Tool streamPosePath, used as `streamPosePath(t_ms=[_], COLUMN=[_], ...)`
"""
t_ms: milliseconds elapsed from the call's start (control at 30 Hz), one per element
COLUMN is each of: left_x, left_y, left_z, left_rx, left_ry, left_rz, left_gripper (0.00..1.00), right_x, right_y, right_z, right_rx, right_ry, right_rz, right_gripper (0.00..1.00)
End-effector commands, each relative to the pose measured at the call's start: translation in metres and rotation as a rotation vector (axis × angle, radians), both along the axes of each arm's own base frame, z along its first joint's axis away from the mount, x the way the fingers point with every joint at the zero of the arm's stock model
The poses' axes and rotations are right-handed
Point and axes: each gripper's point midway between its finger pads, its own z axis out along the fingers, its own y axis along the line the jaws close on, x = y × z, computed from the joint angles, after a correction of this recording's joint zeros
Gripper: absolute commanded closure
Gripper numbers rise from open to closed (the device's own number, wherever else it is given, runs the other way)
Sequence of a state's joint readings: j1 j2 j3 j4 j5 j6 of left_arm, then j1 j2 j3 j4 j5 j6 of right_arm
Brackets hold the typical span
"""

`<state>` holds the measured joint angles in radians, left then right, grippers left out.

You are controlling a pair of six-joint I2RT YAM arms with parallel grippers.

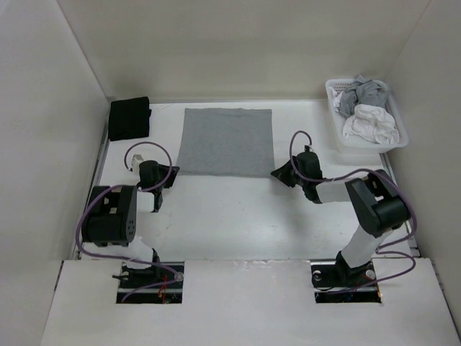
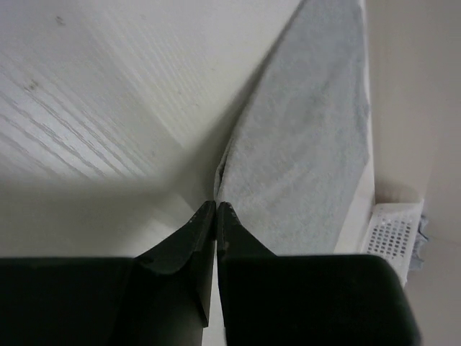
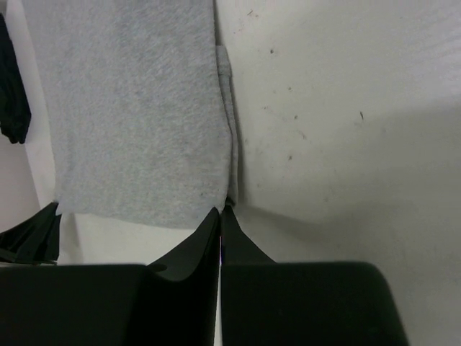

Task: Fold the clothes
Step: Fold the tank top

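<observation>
The clothes, a plain light grey T-shirt (image 1: 225, 142), lie flat as a rectangle at the back middle of the table. My left gripper (image 1: 175, 171) is at its near left corner, low on the table. In the left wrist view the fingers (image 2: 216, 205) are shut, with the corner of the shirt (image 2: 310, 144) pinched at their tips. My right gripper (image 1: 276, 174) is at the near right corner. In the right wrist view its jaws (image 3: 220, 211) are shut on that corner of the shirt (image 3: 130, 108), where a folded layer edge shows.
A black cloth bundle (image 1: 129, 118) lies at the back left, beside the wall. A white basket (image 1: 333, 108) at the back right holds a white garment (image 1: 369, 122) and a grey cloth (image 1: 364, 91). Walls close in the table on three sides.
</observation>
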<state>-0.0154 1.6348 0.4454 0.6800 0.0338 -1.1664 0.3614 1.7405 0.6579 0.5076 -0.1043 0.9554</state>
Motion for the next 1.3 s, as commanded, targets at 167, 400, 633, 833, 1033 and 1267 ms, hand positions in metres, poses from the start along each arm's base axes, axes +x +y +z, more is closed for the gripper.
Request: streamPosePath(t_ms=[167, 400, 633, 833, 1033, 1267], left_x=[-0.066, -0.155, -0.161, -0.097, 0.001, 0.085], left_y=[-0.008, -0.001, -0.008, -0.006, 0.021, 0.013], left_z=[0.15, 0.285, 0.303, 0.239, 0.163, 0.158], left_rx=[0.075, 0.161, 0.16, 0.211, 0.236, 0.152], left_ry=[-0.347, -0.594, -0.601, -0.422, -0.239, -0.237], left_rz=[-0.053, -0.046, -0.074, -0.067, 0.031, 0.0], left_gripper=[1.0, 0.99, 0.98, 0.98, 0.97, 0.97], right_x=[-0.068, -0.175, -0.198, -0.12, 0.007, 0.101], right_y=[-0.017, -0.045, -0.036, -0.004, -0.002, -0.012], right_z=[0.134, 0.26, 0.307, 0.256, 0.186, 0.172], right_rx=[-0.11, -0.141, -0.164, -0.215, -0.142, -0.094], right_ry=[-0.346, -0.543, -0.611, -0.534, -0.369, -0.303], right_rz=[0.047, 0.068, 0.118, 0.157, 0.134, 0.09], right_gripper=[0.98, 0.98, 0.97, 0.96, 0.96, 0.98])
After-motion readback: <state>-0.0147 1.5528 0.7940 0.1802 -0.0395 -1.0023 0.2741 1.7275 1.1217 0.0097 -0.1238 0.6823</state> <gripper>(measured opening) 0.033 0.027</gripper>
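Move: Both grippers already pinch the tank top's near corners just above the table. Its middle lies some 13 cm ahead of the left hand and 15 cm to its right, and about 13 cm ahead of the right hand and 16 cm to its left. The folded black cloth sits roughly 23 cm ahead and 16 cm left of the left hand; the white basket is about 24 cm ahead and 30 cm right of the right hand. Keep both grippers shut on the near corners and whip them together up some 35 cm and back about 20 cm towards the bases, tipping the fingers up about 40 degrees. Then swing both forward and down, levelling the wrists, to finish a little beyond where they began and still above the table, the right slightly farther out. ##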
